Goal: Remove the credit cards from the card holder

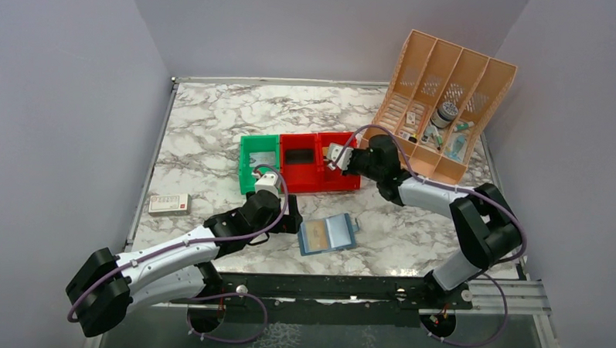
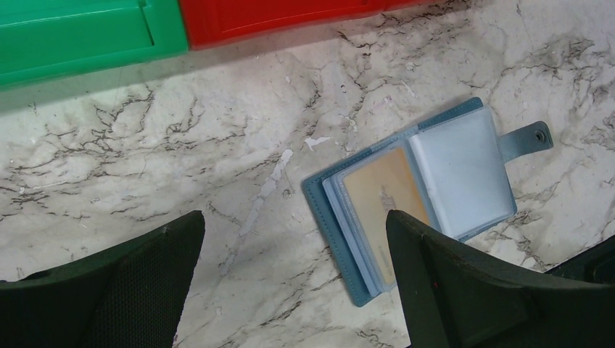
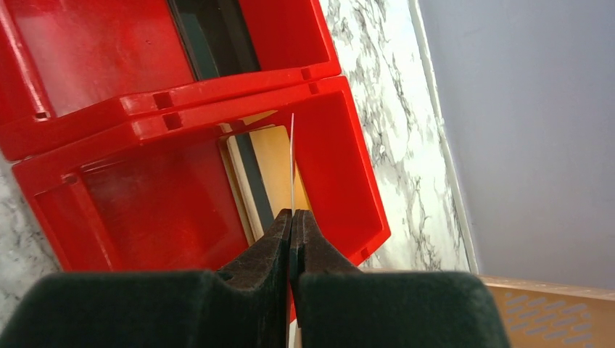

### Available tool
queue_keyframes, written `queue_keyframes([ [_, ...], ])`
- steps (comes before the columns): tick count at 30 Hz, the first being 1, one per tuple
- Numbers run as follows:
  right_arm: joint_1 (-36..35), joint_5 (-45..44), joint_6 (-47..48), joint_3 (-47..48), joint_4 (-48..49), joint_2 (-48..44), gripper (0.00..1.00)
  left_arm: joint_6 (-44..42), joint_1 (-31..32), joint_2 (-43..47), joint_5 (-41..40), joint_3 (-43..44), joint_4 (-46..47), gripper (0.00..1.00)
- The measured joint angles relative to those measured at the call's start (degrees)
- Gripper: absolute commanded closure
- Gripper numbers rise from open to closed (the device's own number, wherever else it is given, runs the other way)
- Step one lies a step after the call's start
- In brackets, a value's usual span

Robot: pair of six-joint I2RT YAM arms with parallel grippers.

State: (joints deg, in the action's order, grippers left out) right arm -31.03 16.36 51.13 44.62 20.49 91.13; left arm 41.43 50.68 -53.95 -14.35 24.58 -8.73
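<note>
The blue card holder (image 1: 327, 233) lies open on the marble, near the front. In the left wrist view the card holder (image 2: 428, 190) shows a tan-gold credit card (image 2: 382, 199) in a clear sleeve. My left gripper (image 1: 291, 221) hovers just left of it, open and empty; the left gripper (image 2: 295, 215) has its right finger (image 2: 464, 283) over the holder's near edge. My right gripper (image 1: 341, 157) is over the right red bin (image 1: 343, 179), shut on a thin pale card (image 3: 292, 156) seen edge-on. A tan card (image 3: 275, 163) lies inside that bin (image 3: 341, 167).
A middle red bin (image 1: 299, 164) and a green bin (image 1: 257, 161) stand in a row with the right one. A white-and-red flat box (image 1: 169, 204) lies at the left. An orange divided organiser (image 1: 445, 101) with small items stands at the back right.
</note>
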Motion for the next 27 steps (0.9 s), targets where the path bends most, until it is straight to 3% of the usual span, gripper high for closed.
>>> queue_keyframes([
  [27,0.00,-2.38,4.76,9.11,-1.20,12.81,0.98,0.02,-0.11,1.99,-0.04,0.00,-2.21,0.01],
])
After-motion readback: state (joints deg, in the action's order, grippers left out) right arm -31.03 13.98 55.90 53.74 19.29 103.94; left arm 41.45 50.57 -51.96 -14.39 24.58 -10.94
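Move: The card stack in the right-hand red compartment, where the card still pinched in the right fingers is being taken, lies about 3 cm to the left of the right hand, roughly 1 cm nearer the base and some 6 cm below. The dark cards in the middle compartment are about 13 cm to this hand's left and 1 cm back, 7 cm down. The card holder lies some 23 cm back, 5 cm left and 10 cm below. From the left hand, the stack is about 16 cm ahead, 11 cm right and 5 cm down. The pinched card, held on edge, is carried by the right hand forward into the rear of the right-hand red compartment, just beyond the stack: about 4 cm forward with a slight drift left, mostly level at first, then sinking increasingly, nearly 4 cm in all. The hand rolls some 5 degrees, slows to a stop and keeps its fingers shut on the card. ##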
